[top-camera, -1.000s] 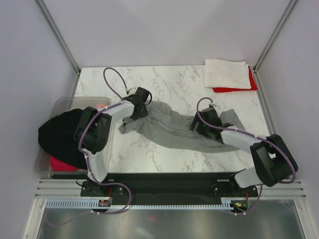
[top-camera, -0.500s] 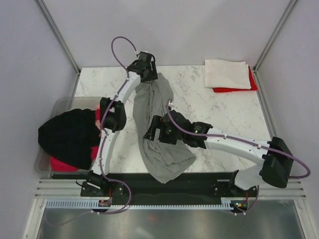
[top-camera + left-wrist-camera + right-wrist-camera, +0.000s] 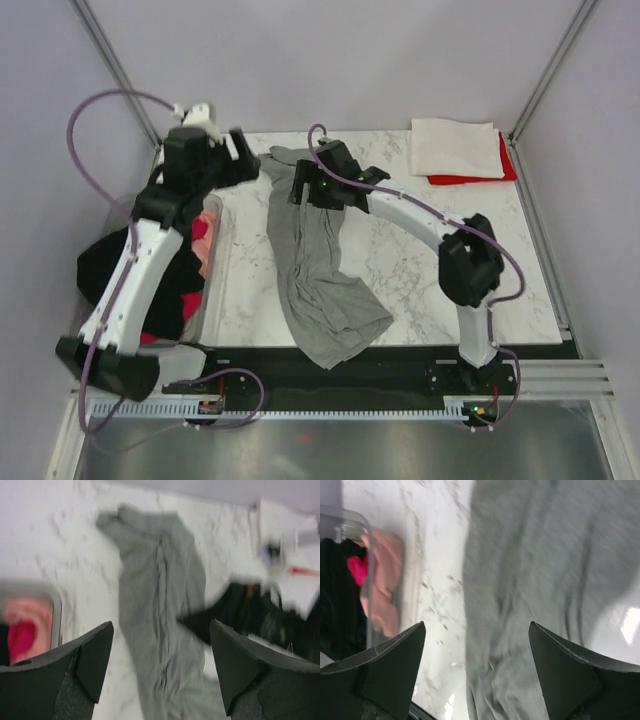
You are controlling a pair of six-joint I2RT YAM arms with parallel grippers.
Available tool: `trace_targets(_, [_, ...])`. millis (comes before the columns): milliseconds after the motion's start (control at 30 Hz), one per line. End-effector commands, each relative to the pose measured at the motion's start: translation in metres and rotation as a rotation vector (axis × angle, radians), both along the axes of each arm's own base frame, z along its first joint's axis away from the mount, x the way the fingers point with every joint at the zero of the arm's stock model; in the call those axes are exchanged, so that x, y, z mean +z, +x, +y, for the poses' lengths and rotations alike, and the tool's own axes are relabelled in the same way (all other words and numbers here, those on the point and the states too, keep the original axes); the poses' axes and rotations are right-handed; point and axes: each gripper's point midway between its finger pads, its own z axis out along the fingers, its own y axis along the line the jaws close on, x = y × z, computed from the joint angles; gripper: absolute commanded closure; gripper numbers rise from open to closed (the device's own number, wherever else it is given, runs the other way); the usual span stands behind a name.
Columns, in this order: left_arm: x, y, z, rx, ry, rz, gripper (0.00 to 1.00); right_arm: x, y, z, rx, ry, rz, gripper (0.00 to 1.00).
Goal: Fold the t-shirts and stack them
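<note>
A heather grey t-shirt (image 3: 318, 270) lies crumpled in a long strip from the far left of the marble table to its near edge, where its end hangs over. My left gripper (image 3: 243, 162) is raised beside the shirt's far end, open and empty; in its wrist view (image 3: 161, 630) the grey shirt (image 3: 160, 605) lies below the jaws. My right gripper (image 3: 297, 186) hovers over the shirt's far part, open and empty (image 3: 477, 627), with grey cloth (image 3: 535, 580) beneath. A folded white t-shirt (image 3: 455, 148) lies on a red one (image 3: 508, 165) at the far right corner.
A clear plastic tub (image 3: 218, 262) stands at the table's left edge, holding black (image 3: 100, 275), pink (image 3: 200, 250) and red (image 3: 152, 338) shirts. It also shows in the left wrist view (image 3: 57, 615) and the right wrist view (image 3: 367, 555). Grey walls enclose the table.
Both grippers have let go of the grey shirt, which now lies on the table. The left arm swung up and to the left. The right gripper moved from mid-shirt to its far end.
</note>
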Motion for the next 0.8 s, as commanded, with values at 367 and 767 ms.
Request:
trace_targets(367, [-0.138, -0.159, 0.024, -0.123, 0.034, 0.184, 0.16, -0.118, 0.146, 0.025, 0.109, 0.335, 0.116, 0.12])
trace_targets(767, [-0.136, -0.161, 0.014, -0.187, 0.010, 0.126, 0.17, -0.188, 0.223, -0.078, -0.097, 0.285, 0.120, 0.11])
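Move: The far part of the grey t-shirt lies about 12 cm ahead of the right hand, 5 cm to its left and 14 cm below. From the right hand, the folded white cloth is roughly 25 cm ahead and 32 cm right, and the bin some 37 cm left and 11 cm back, both lower. From the left hand, that far part is about 12 cm ahead, 10 cm right and 33 cm below. Right hand, open, goes some 22 cm forward, sinking onto the grey t-shirt and dragging right; left hand retreats. ##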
